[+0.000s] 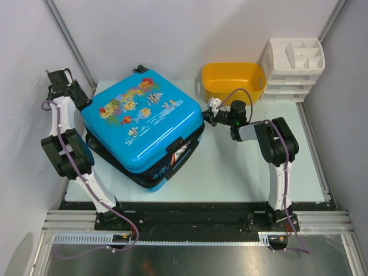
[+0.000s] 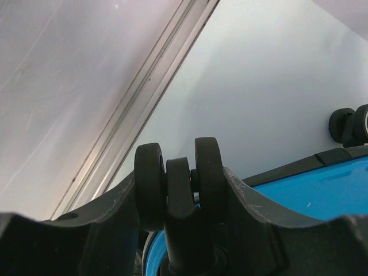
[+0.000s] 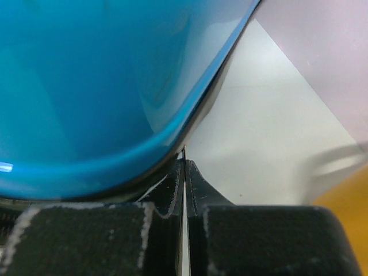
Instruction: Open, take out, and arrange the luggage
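Note:
The luggage (image 1: 144,115) is a bright-blue hard shell with a fish print, lying flat on the left half of the table. My left gripper (image 1: 84,99) is at its back left corner. In the left wrist view the left gripper (image 2: 178,175) is shut on a black double wheel (image 2: 150,178), with blue shell (image 2: 310,195) beside it. My right gripper (image 1: 210,115) is at the case's right corner. In the right wrist view the right gripper (image 3: 185,164) is shut right under the curved blue shell (image 3: 86,86).
A yellow tub (image 1: 233,80) stands just behind the right gripper, and its edge (image 3: 351,230) shows in the right wrist view. A white drawer organiser (image 1: 293,63) sits at the back right. Another pair of wheels (image 2: 351,123) shows at the case's far corner. Enclosure walls surround the table (image 1: 241,167).

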{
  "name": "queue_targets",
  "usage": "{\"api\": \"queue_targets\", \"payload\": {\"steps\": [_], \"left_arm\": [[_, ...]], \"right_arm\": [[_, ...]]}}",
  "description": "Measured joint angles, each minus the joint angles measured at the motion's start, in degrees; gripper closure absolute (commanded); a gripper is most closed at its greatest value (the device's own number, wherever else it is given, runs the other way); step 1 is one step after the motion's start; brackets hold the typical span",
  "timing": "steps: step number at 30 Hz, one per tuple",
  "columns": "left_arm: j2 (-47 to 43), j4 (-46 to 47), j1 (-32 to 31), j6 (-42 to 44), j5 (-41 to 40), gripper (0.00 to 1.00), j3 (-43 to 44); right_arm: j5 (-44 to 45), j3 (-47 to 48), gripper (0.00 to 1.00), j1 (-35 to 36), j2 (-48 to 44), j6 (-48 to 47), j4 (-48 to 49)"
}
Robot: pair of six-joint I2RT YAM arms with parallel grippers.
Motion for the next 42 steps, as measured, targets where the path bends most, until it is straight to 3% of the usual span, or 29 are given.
{"api": "queue_targets", "payload": {"steps": [8, 16, 17, 18, 21, 23, 24, 30, 33, 42], "left_arm": [[0.0, 3.7, -2.3, 1.0, 0.0, 1.00, 0.0], [-1.6, 6.7, -2.2, 0.6, -1.3, 1.00, -3.6], [-1.9, 7.0, -2.1, 0.4, -1.6, 1.00, -4.0], [-2.0, 7.1, -2.1, 0.2, -1.9, 1.00, -4.3], [-2.4, 7.4, -2.0, -0.2, -2.3, 1.00, -4.9], [-3.1, 7.6, -2.0, -0.2, -1.9, 1.00, -5.6], [-3.4, 7.6, -1.7, -0.2, -1.4, 1.00, -5.9], [-6.6, 8.6, 0.3, -1.0, 3.2, 1.00, -10.4], [-9.3, 8.9, 2.0, -1.9, 5.4, 1.00, -13.6], [-17.1, 11.3, 3.7, -5.1, 6.0, 1.00, -22.7]], "right_arm": [[1.4, 0.2, 1.00, 1.2, 2.5, 7.2, 6.1], [2.4, 7.9, 1.00, 1.6, 9.6, 12.6, 11.0], [3.0, 8.9, 0.96, 1.6, 10.5, 13.3, 11.6], [3.6, 9.6, 0.71, 1.6, 11.1, 14.0, 12.1], [7.9, 10.8, 0.52, 1.7, 12.0, 15.6, 13.4], [11.5, 12.3, 0.48, 2.4, 12.0, 16.1, 13.4], [12.3, 12.5, 0.39, 2.5, 11.5, 15.9, 13.2], [15.4, 10.5, 0.13, 2.8, 0.7, 11.0, -1.7], [15.6, 10.4, 0.08, 2.6, -7.2, 8.7, -12.7], [17.3, 9.1, 0.13, 1.5, -29.6, 8.0, -48.9]]}}
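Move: The right hand's shut fingertips are at the seam below the raised lid at the luggage's right corner, whose middle is only about 2 cm to the left and 1 cm ahead. From that hand, the luggage's side handle lies some 16 cm back, 9 cm left and 4 cm lower; the yellow bin is about 14 cm ahead, 11 cm right and 5 cm lower. The left hand already holds the corner wheel; that right corner lies roughly 46 cm to its right, 4 cm back and 5 cm lower. The right hand works its shut fingers about 6 cm forward and slightly left along the luggage's seam at the right corner, then spreads them wide while coming free, rises some 15 cm and draws back to the right over the corner, turning about 15 degrees clockwise and tipping down as far. The left hand keeps its grip on the wheel, first easing a couple of centimetres forward and right, then pulling back well past its start to finish about 6 cm behind it. ##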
